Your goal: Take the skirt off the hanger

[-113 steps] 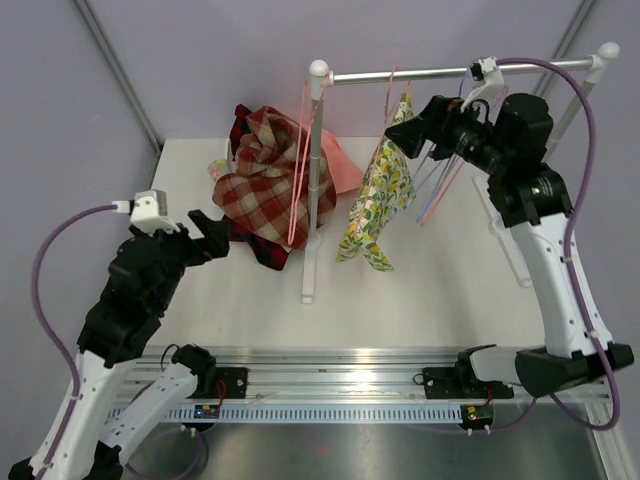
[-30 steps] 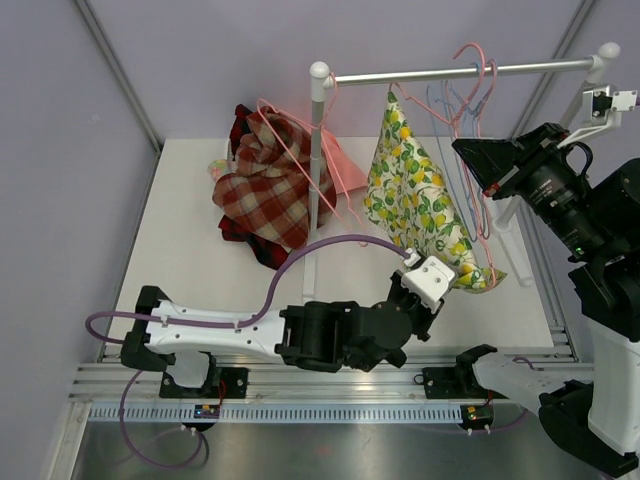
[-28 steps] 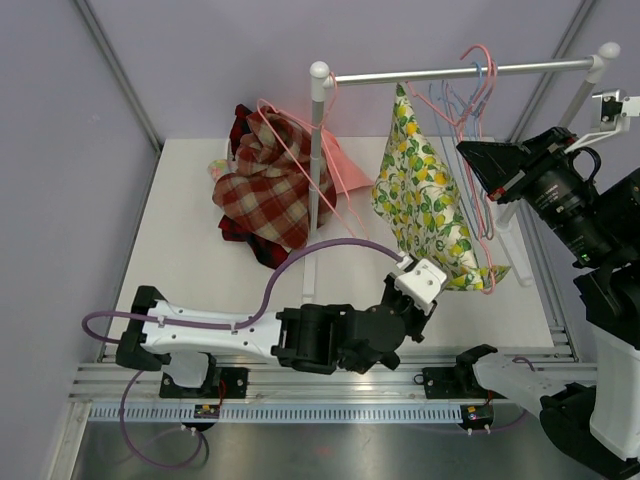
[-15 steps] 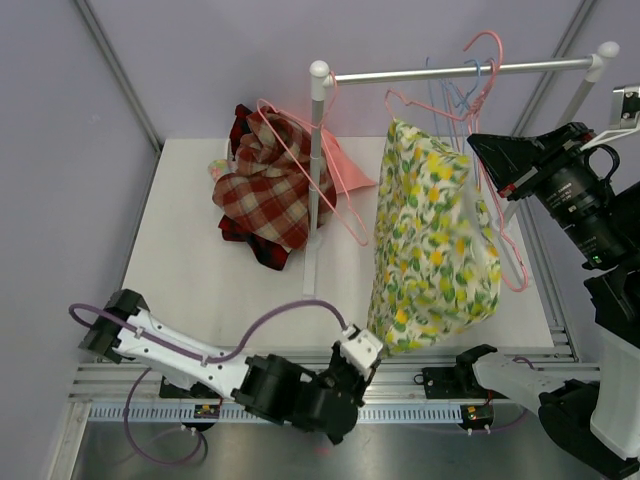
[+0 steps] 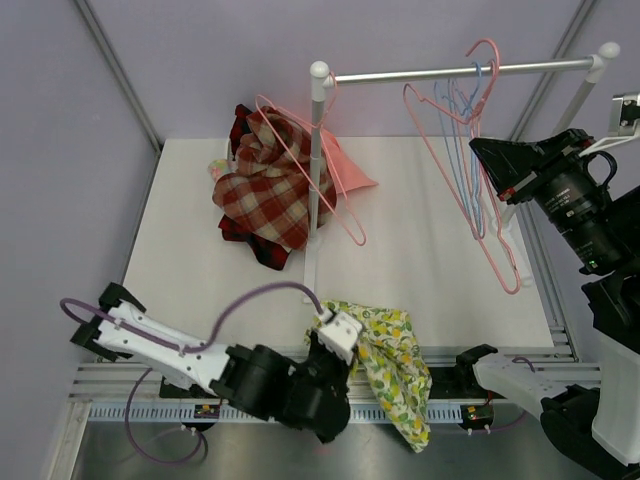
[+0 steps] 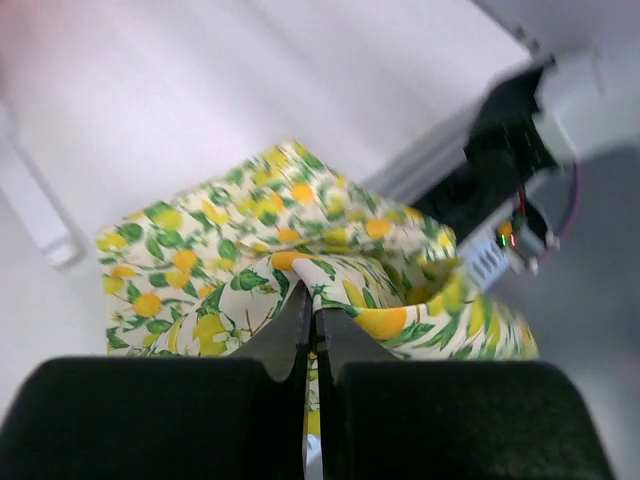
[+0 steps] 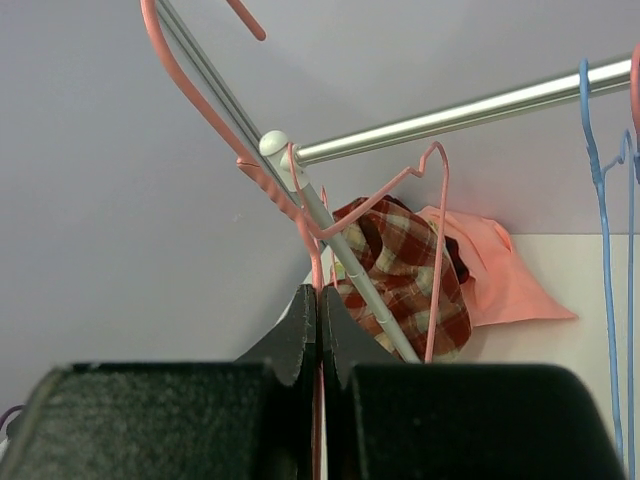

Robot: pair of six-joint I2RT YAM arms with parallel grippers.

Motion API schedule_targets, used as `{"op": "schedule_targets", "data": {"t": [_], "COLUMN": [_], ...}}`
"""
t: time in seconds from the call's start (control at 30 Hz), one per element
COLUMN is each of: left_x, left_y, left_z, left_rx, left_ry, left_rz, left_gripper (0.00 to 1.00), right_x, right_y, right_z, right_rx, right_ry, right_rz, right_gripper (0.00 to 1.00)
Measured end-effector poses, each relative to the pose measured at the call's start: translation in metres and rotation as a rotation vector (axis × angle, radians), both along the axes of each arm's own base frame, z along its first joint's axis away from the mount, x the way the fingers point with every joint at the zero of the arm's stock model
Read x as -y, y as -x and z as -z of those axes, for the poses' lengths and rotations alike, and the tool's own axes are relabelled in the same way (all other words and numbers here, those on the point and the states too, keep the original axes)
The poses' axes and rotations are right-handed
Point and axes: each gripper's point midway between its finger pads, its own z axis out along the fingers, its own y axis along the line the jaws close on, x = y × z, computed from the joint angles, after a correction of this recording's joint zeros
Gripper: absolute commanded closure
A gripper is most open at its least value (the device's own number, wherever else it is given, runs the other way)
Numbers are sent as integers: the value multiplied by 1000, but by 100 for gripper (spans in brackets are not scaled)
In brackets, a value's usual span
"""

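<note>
The skirt, white with a yellow lemon and green leaf print, hangs in the air above the table's near edge and the front rail. My left gripper is shut on a fold of it; the left wrist view shows the skirt pinched at the gripper. The pink wire hanger is bare and off the rail, tilted down to the right. My right gripper is shut on its wire, and the right wrist view shows that hanger running between the closed tips of the gripper.
A red plaid garment and a pink cloth are heaped at the back left. The rack's post stands mid-table with the rail running right. Blue hangers hang by the pink one; another pink hanger hangs at the post.
The skirt has slid off the hanger: my left gripper pulled it down and toward the near edge. The hanger now swings bare in my right gripper.
</note>
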Motion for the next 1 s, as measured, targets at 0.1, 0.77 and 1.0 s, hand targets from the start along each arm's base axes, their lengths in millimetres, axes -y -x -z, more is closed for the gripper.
{"op": "schedule_targets", "data": {"t": [0.1,0.77,1.0], "left_x": [-24,-218,-221], "left_y": [-55,-306,-420], "left_z": [-36,-285,-301], "left_rx": [20,415,425], "left_ry": [43,91,81], "left_rz": [-101,-632,-654], "left_gripper": [100,100,100], "right_x": [0,-36,-37], "right_y": [-1,-88,-99], "right_z": [6,92,105], "right_rx": [-14,-213,-218], "right_ry": [2,68,82], "right_rz": [2,1,21], "right_gripper": [100,100,100]}}
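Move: The skirt hangs from my left fingers. The clothes pile I'm taking it to lies about 54 cm ahead of that hand, 17 cm left and 18 cm below; the rack's left post stands 42 cm ahead and 4 cm left. My right hand holds a pink hanger: its rail spot is some 21 cm ahead, 7 cm left, 4 cm up, with blue hangers 21 cm ahead, 4 cm right and a little below. From that hand, the pile is 35 cm ahead, 39 cm left, far below. I swing my left hand, still pinching the lemon skirt, fast forward by about 40 cm, climbing some 30 cm and bearing left round the rack post towards the pile, then go nearly straight forward; the wrist turns counter-clockwise and its fingers tip up. Meanwhile my right hand keeps hold of the pink hanger and takes it down and forward, hook to the rail. ##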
